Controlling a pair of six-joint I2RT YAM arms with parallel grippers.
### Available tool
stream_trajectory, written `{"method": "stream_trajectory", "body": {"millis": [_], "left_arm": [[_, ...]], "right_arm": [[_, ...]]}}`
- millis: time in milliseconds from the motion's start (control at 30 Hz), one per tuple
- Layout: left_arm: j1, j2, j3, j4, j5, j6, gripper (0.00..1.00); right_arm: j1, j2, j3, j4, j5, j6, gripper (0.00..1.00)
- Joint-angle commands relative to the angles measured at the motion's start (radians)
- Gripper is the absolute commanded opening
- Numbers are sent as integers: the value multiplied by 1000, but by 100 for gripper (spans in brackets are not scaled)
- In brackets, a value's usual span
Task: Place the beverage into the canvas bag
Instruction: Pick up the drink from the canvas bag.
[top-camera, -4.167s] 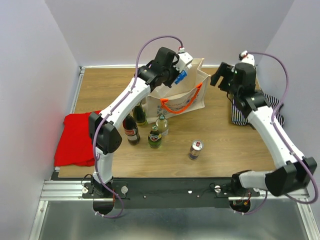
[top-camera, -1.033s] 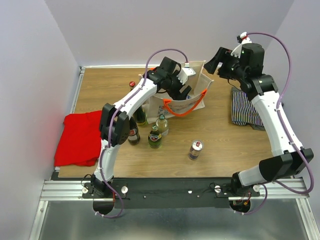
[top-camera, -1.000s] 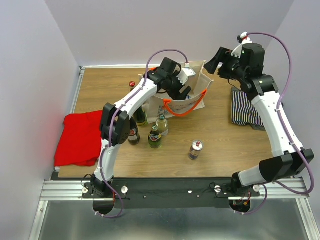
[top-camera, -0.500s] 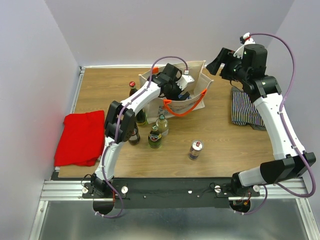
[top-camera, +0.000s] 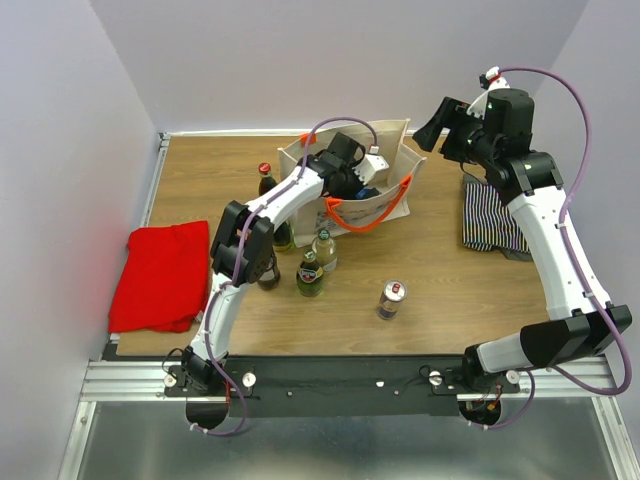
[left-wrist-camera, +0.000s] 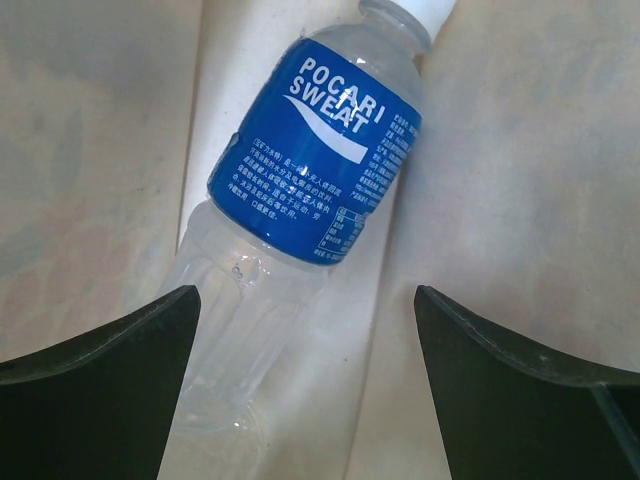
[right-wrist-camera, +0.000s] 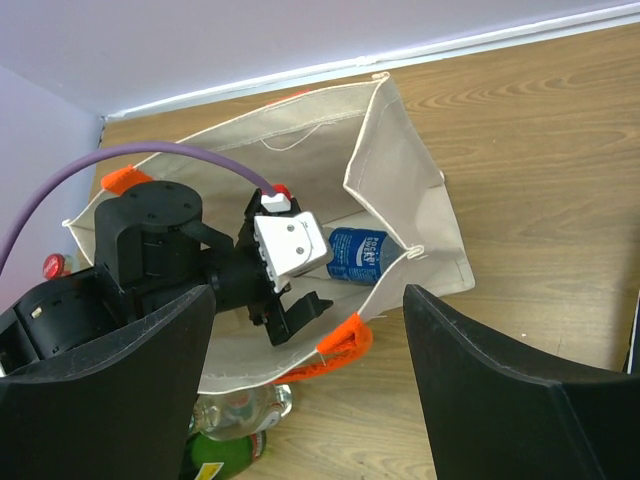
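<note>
The beverage, a clear plastic bottle with a blue label (left-wrist-camera: 320, 150), lies on its side on the floor of the canvas bag (left-wrist-camera: 520, 150). My left gripper (left-wrist-camera: 305, 300) hangs open just above it, one finger either side, touching nothing. From above, the left gripper (top-camera: 353, 183) is down inside the cream canvas bag (top-camera: 396, 140), with the blue label (top-camera: 368, 193) beside it. My right gripper (right-wrist-camera: 308, 290) is open and empty, high over the bag (right-wrist-camera: 390, 150), looking down at the bottle (right-wrist-camera: 358, 255). It sits at the back right (top-camera: 440, 122).
Several glass bottles (top-camera: 309, 275) stand in front of and left of the bag. A drink can (top-camera: 391, 298) stands on the wooden table nearer the front. A red cloth (top-camera: 160, 275) lies at the left edge, a striped cloth (top-camera: 495, 215) under the right arm.
My left gripper has gone deeper into the bag and let go of the bottle, which now lies on the bag's floor. The right arm has barely moved over the last second.
</note>
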Motion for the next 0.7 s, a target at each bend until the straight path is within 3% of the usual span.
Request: {"method": "stream_trajectory", "body": {"millis": [0, 500, 600, 667], "left_arm": [[2, 57, -55, -23, -49, 7, 96], [-5, 109, -59, 14, -207, -13, 96], [-5, 119, -46, 9, -218, -19, 95], [-7, 128, -32, 1, -219, -21, 88]], "right_arm": [[-4, -25, 36, -14, 20, 6, 84], [-5, -30, 39, -16, 15, 15, 84], [-5, -34, 42, -17, 14, 15, 84], [-4, -37, 39, -19, 11, 20, 84]]}}
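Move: The Pocari Sweat bottle lies on its side in the canvas bag, base end nearest the open left hand. Its middle is about 3 cm ahead, 4 cm to the right and 5 cm below that hand. Outside the bag's front, the pale bottle stands some 13 cm back and 8 cm left, with the green bottle about 18 cm back and 12 cm left. From the right hand, the Pocari Sweat bottle is roughly 8 cm ahead, 10 cm left and 33 cm down. Forward and slightly down at first, then steeply down and leftward inside the bag, the left hand sinks some 5 cm in all, ending about 2 cm farther out and 2 cm left, over the Pocari Sweat bottle's base end. Its wrist tips about 10 degrees nearer to upright; the fingers stay wide, one on either side of the clear lower part. ##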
